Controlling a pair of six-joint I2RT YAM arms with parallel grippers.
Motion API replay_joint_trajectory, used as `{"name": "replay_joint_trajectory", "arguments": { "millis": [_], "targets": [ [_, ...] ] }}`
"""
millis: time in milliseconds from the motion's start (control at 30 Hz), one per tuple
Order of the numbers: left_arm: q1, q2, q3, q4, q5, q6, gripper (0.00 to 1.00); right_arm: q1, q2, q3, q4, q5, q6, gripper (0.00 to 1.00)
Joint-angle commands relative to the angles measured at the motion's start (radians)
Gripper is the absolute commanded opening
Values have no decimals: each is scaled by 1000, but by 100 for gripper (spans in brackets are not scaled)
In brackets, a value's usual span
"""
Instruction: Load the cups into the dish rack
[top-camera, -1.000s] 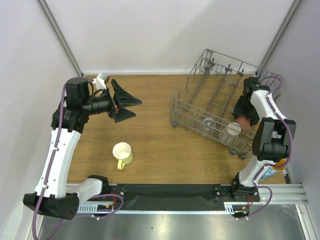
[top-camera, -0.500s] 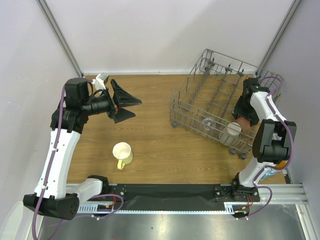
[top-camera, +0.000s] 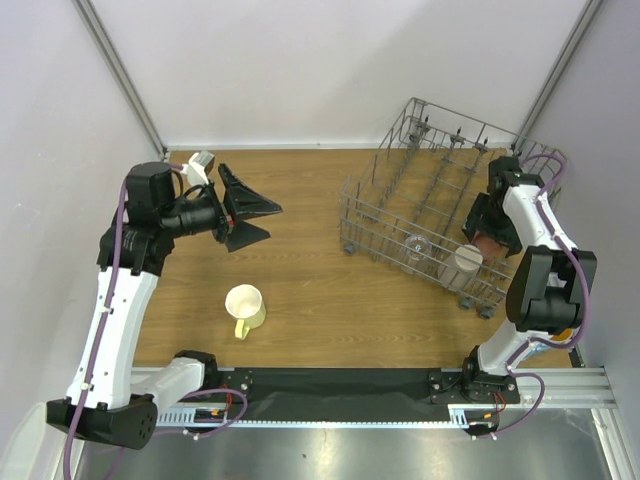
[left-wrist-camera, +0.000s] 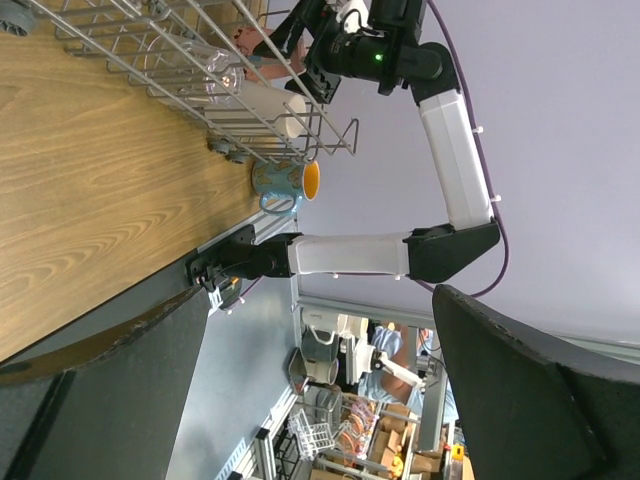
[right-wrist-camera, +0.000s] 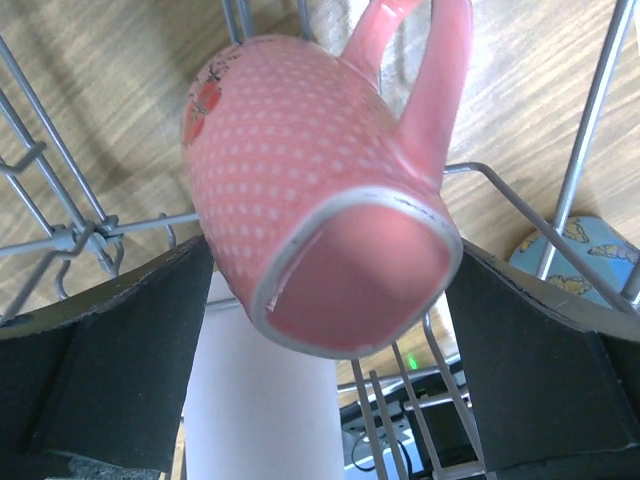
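Note:
A pale yellow mug (top-camera: 245, 307) stands on the wooden table, in front of my left gripper (top-camera: 245, 208). That gripper hangs open in the air with nothing between its fingers (left-wrist-camera: 100, 400). The grey wire dish rack (top-camera: 400, 200) sits at the right. A clear glass (top-camera: 418, 243) and a beige cup (top-camera: 466, 260) stand in its near row. My right gripper (right-wrist-camera: 330, 265) is open inside the rack, its fingers on either side of the salmon-pink mug (right-wrist-camera: 320, 200). This mug rests tilted on the wires, base toward the camera. A blue mug (left-wrist-camera: 285, 183) stands outside the rack's near corner.
The rack's tall rear wall (top-camera: 440, 125) rises behind the right arm. Wire tines (right-wrist-camera: 70, 235) crowd close around the right gripper. The blue mug (right-wrist-camera: 580, 250) shows just beyond the rack's wires. Grey walls close in the table on three sides.
My right gripper's jaws have spread wider and let go of the pink mug, which stays in the rack. The left arm has drifted slightly to the left.

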Motion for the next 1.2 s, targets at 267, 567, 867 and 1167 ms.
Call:
{"name": "replay_joint_trajectory", "arguments": {
  "millis": [267,567,867,1167],
  "targets": [
    [8,-17,-5,-25,16,11,99,-10,-89,141,-119,4,-12,100],
    [-1,34,110,-240,-109,172,98,14,-189,385,-265,-51,5,100],
    [-196,92,202,-384,-415,254,97,252,-297,575,-261,-197,86,100],
    [-493,129,162,-510,-848,157,99,460,-469,330,-6,-384,160,100]
  ]
}}
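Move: The left hand, empty and open, has the yellow cup about 33 cm below it, some 6 cm back and 6 cm to its left. From the right hand that cup is roughly 57 cm left, 17 cm back and 6 cm lower. The pink cup sits in the rack right under the right hand's open fingers, its middle about 4 cm below. Level with it stand the white cup, 7 cm left and 6 cm back of the pink one, and the clear glass, 18 cm left. Straight up at first, slow then fast, the right hand backs its already open fingers off the pink cup and out of the rack, climbing some 27 cm; partway up it swings about 18 cm left across the rack, fingers tilting up from pointing down to forward-left. The open left hand sinks about 8 cm and draws slightly back towards the yellow cup, its fingers tipping some 35 degrees further down. ##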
